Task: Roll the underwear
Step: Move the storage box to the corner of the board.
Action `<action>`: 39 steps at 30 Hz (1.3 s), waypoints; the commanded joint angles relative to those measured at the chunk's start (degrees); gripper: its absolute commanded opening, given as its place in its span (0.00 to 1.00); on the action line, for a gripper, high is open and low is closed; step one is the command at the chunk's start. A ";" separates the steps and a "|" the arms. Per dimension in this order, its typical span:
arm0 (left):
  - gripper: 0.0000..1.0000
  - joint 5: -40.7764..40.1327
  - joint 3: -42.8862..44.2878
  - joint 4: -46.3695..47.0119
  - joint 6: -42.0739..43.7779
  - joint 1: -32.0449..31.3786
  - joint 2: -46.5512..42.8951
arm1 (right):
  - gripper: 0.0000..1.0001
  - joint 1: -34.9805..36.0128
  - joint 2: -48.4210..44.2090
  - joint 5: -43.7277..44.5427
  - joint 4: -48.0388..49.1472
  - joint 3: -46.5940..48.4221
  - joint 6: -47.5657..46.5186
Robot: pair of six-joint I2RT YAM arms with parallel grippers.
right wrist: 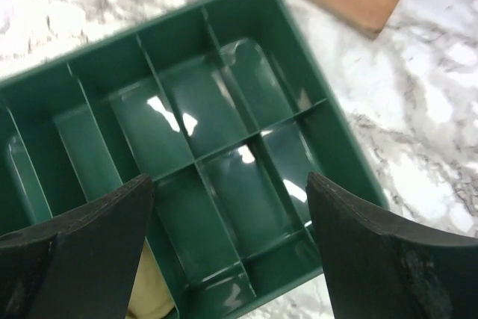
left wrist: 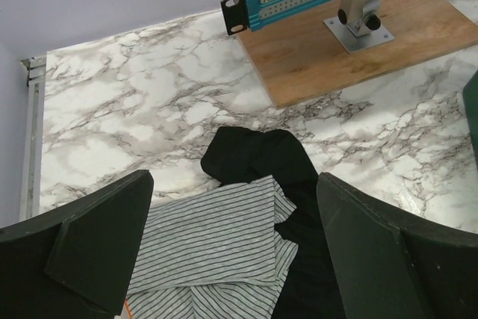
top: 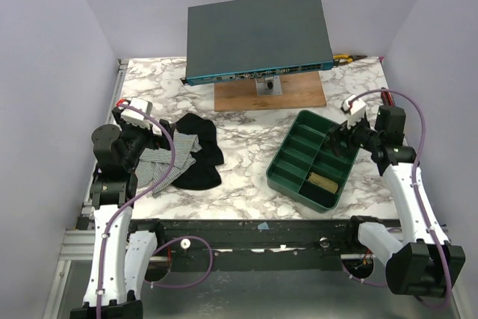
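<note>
A grey striped underwear [top: 158, 168] lies crumpled at the table's left, partly over a black underwear [top: 202, 156]. In the left wrist view the striped underwear [left wrist: 213, 240] sits in front of the black underwear [left wrist: 258, 156]. My left gripper [top: 158, 140] hovers open over their left part, with nothing between its fingers [left wrist: 97, 237]. My right gripper [top: 336, 138] hangs open over the right end of the green divided tray [top: 284, 147]. In the right wrist view, empty compartments of the tray [right wrist: 149, 26] lie below the right gripper [right wrist: 230, 181].
A pale yellow roll [top: 323, 182] lies in a near compartment of the tray, and the roll [right wrist: 153, 293] shows by my right gripper's left finger. A dark grey rack device [top: 258, 35] stands on a wooden board [top: 299, 96] at the back. Walls close both sides.
</note>
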 commanded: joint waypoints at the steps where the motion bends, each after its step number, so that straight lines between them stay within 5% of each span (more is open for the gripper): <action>1: 0.99 3.41 0.41 -0.31 0.59 0.97 0.39 | 0.81 0.65 1.39 -0.23 -5.35 -3.52 -8.15; 20: 0.99 5.42 0.13 -0.32 0.83 1.46 1.39 | 0.51 0.94 12.72 11.08 -7.99 -7.29 -21.47; 31: 0.99 6.07 0.22 -0.33 0.73 1.46 1.24 | 0.50 0.18 17.15 28.24 -9.99 -3.28 -37.15; 39: 0.99 6.25 -0.06 -0.22 0.88 1.46 0.87 | 0.50 -3.76 20.60 33.07 -5.26 0.53 -49.36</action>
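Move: The green storage box has its middle about 5 cm left of the open right gripper, 3 cm back and some 14 cm below. The tan pad in the box's near end is about 10 cm back and 2 cm left of the gripper; the wooden board's middle is some 20 cm ahead and 18 cm left. From the idle left gripper, the box lies about 43 cm to the right and 2 cm back, well below. Lower the right gripper about 13 cm into the storage box, easing back a few centimetres and narrowing the fingers to half open so they come either side of a divider. Then sweep right about 11 cm, rolling the hand's left side down some 40 degrees and easing slightly forward late on, so the fingers push the box along from inside. ##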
